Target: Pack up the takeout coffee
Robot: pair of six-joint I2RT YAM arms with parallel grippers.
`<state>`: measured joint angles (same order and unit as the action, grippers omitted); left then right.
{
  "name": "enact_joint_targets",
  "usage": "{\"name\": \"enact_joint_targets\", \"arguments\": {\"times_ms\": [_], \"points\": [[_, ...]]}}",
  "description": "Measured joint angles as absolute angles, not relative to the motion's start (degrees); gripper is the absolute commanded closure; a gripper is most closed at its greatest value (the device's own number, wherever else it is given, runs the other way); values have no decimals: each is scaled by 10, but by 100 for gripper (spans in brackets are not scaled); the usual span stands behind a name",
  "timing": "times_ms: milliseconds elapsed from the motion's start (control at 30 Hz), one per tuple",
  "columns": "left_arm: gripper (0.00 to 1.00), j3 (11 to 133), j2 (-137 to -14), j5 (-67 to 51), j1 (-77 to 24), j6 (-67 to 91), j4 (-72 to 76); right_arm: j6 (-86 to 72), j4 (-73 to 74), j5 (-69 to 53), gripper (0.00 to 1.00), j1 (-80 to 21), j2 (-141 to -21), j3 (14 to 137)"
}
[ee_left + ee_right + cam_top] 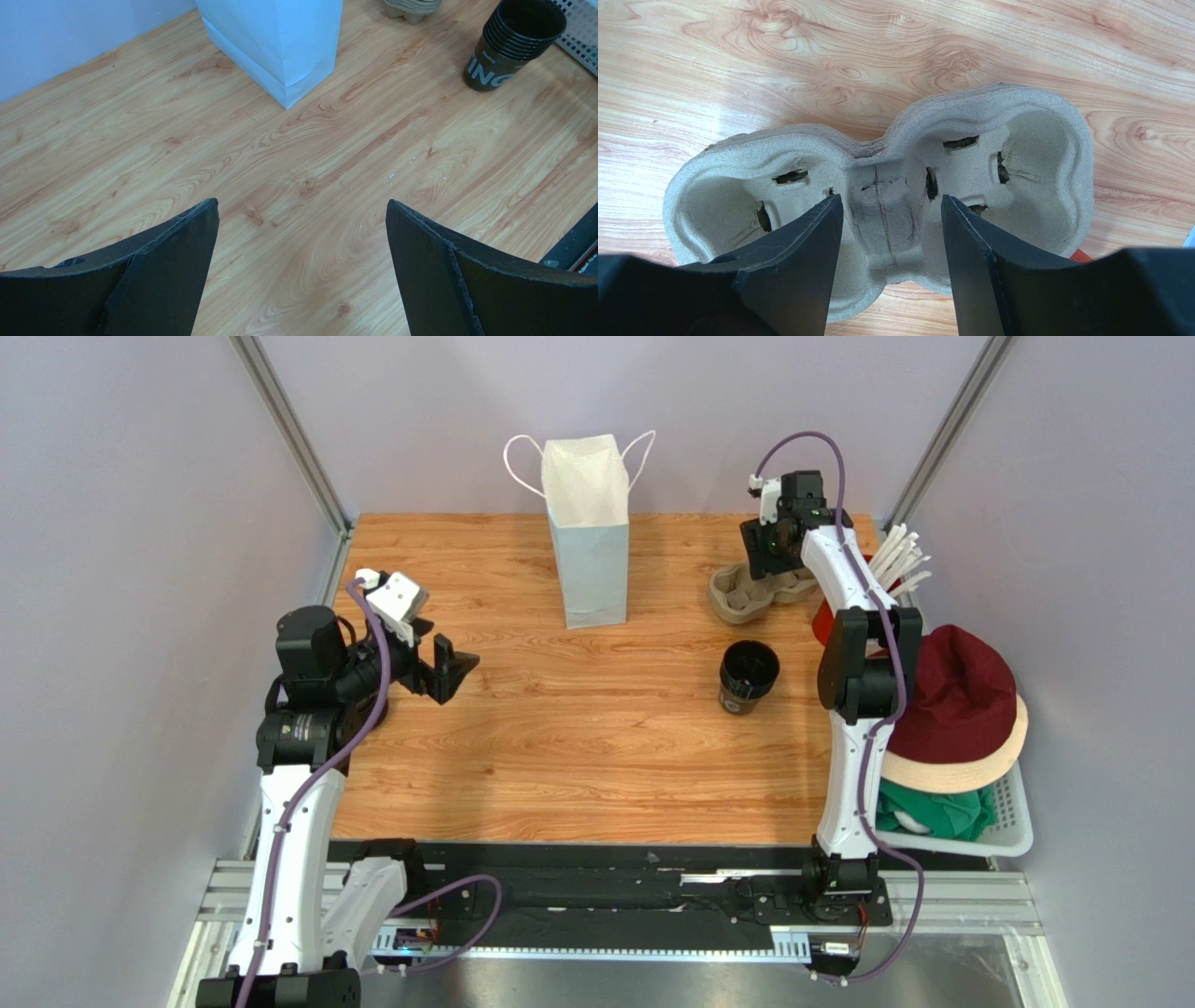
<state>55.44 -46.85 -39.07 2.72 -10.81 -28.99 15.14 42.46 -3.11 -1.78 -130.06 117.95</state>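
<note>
The takeout coffee is a stack of black paper cups (748, 676) standing upright on the wooden table (561, 742), right of centre; the left wrist view shows the stack (516, 42) at its top right. My right gripper (769, 546) is at the back right, down over the brown pulp cup carrier (744, 595). In the right wrist view this gripper (892, 198) is open, one finger in each well of the carrier (1018, 140), with a thin gap to the centre post on both sides. My left gripper (452, 669) hovers wide open at the left, and in its own view that gripper (302, 203) is empty.
A light blue paper bag (589, 532) stands upright at the back centre, open at the top, and its base (281, 42) shows in the left wrist view. A red cup of white straws (898, 560) stands right of the carrier. A white basket (1003, 826) with a red hat (961, 700) and green cloth sits at the right edge.
</note>
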Motion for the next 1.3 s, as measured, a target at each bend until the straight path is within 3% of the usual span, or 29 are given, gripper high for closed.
{"name": "enact_joint_targets", "arguments": {"times_ms": [333,833,1300], "points": [[3,554,-469,-390,27,-108,-290,153,425,-35,42,-17,-1301,1170],[3,554,-469,-389,27,-108,-290,155,425,-49,72,-15,-1301,1170],[3,554,-469,-389,27,-108,-290,149,424,-64,80,-13,-1294,1170]]}}
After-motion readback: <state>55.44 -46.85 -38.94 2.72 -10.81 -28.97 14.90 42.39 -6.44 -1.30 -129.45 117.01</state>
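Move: The cup carrier's middle lies right between the right hand's open fingertips, its body some 3 cm below. From that hand, the stack of black cups stands about 16 cm back and 4 cm left, the red straw cup 4 cm back and 12 cm right, and the paper bag 25 cm left and 3 cm ahead. From the left hand the carrier is roughly 28 cm ahead, 42 cm right and 22 cm below. The right hand sinks under 1 cm, pinches the cup carrier's central bridge, then rises about 0.5 cm, still closing. ##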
